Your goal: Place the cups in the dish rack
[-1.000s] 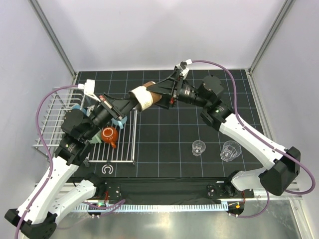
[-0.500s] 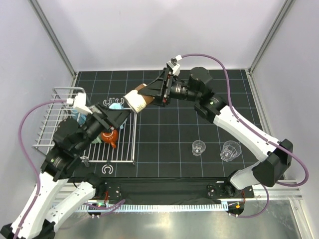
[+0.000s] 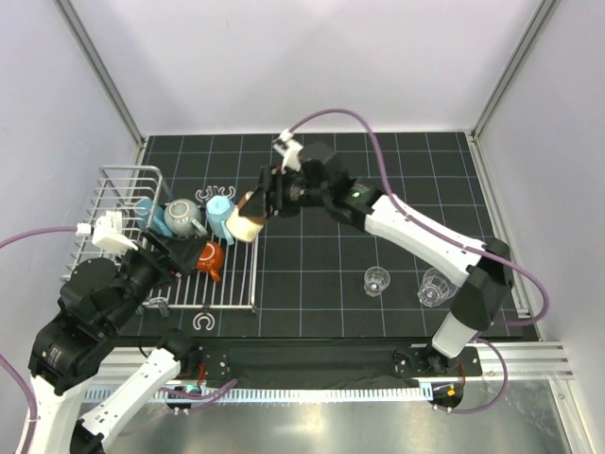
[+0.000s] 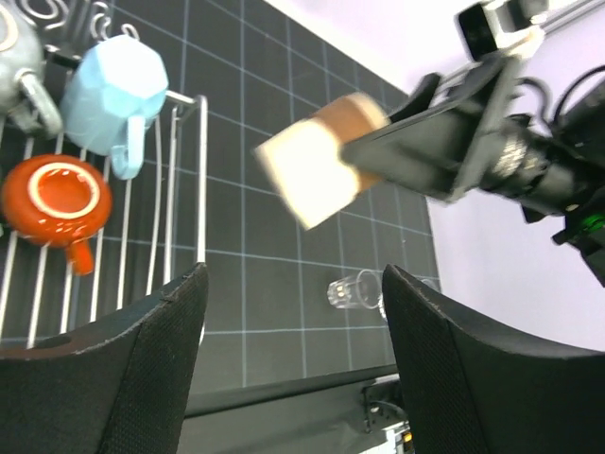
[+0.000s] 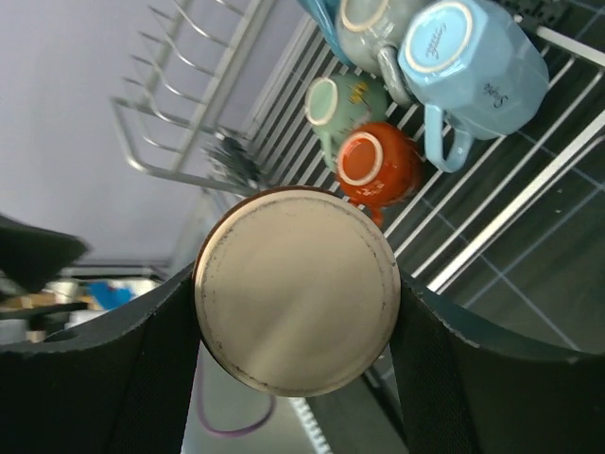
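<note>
My right gripper [image 3: 257,208] is shut on a brown and cream cup [image 3: 245,224], held tilted over the right edge of the dish rack [image 3: 104,227]. In the right wrist view the cup's round base [image 5: 296,288] fills the gap between the fingers [image 5: 142,378]. On the rack's flat part lie a light blue mug [image 3: 219,216], a grey cup [image 3: 182,218], a blue cup [image 3: 146,212] and an orange cup [image 3: 208,255]; a mint green cup [image 5: 336,109] sits beside the orange one [image 5: 378,163]. My left gripper [image 4: 293,369] hangs open and empty above the rack's near end. Two clear cups [image 3: 378,280] [image 3: 435,286] lie on the mat.
The rack's raised basket [image 3: 132,184] stands at the far left. A black gridded mat [image 3: 321,255] covers the table. Purple cables loop over both arms. A white ring mark [image 3: 201,322] lies at the mat's near edge. Grey walls close in the sides and back.
My left gripper has opened and drawn back from the brown and cream cup toward the near left. The right arm has carried the cup left and down to the rack's edge.
</note>
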Motion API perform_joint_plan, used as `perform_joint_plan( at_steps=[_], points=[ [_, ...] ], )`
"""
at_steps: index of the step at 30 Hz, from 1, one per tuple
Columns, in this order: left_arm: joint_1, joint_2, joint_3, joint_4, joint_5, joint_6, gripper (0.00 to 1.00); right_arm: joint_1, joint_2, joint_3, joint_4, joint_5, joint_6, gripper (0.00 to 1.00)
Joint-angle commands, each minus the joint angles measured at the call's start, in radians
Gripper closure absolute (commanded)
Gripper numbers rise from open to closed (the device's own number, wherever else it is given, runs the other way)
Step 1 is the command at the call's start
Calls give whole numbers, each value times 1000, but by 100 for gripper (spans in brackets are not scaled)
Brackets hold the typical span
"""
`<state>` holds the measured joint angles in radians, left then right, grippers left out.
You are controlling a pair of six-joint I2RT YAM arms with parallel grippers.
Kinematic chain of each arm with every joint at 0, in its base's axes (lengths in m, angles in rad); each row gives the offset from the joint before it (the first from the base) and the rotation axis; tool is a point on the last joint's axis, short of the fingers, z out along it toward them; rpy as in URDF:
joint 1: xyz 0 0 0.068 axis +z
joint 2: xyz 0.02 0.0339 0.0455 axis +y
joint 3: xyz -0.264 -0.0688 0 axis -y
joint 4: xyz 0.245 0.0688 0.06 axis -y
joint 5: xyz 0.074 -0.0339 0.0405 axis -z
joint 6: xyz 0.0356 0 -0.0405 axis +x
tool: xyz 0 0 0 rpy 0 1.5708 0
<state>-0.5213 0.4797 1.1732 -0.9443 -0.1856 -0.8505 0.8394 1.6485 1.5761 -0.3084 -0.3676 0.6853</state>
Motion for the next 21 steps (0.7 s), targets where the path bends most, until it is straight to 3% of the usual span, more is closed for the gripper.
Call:
perform_joint_plan(
  at_steps=[1,8,15,21],
  points=[
    [0,10,57,-86,-28,56,30,72,37,71,-47,171,-173,96],
    [0,33,167,-224,61,108,31,214,163,136,-66,404,-337,96],
    [0,7,171,-228,165,153,27,271,283,191,-60,490,-352,96],
    [0,-12,186,-266,169,198,26,303,353,242,-112,640,-366,96]
  ],
)
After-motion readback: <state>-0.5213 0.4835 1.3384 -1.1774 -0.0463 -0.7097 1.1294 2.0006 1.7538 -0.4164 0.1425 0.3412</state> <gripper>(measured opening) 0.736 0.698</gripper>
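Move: The right gripper holds the tan cup; its free slot in the dish rack, just right of the red mug, lies about 8 cm to the left, level fore and aft, and some 18 cm below. The red mug is roughly 15 cm left and 2 cm ahead of that hand, the blue mug 12 cm left and 12 ahead, both well below. From the left gripper the slot lies about 11 cm ahead, 5 cm to the right and 21 below. Lower the right gripper about 14 cm while carrying the tan cup some 7 cm left, over the rack's right rail towards the slot beside the red mug, finishing almost straight down. Tip the fingers about 35 degrees so the cup turns mouth-down, keeping the grip. Draw the open, empty left gripper back about 5 cm. ##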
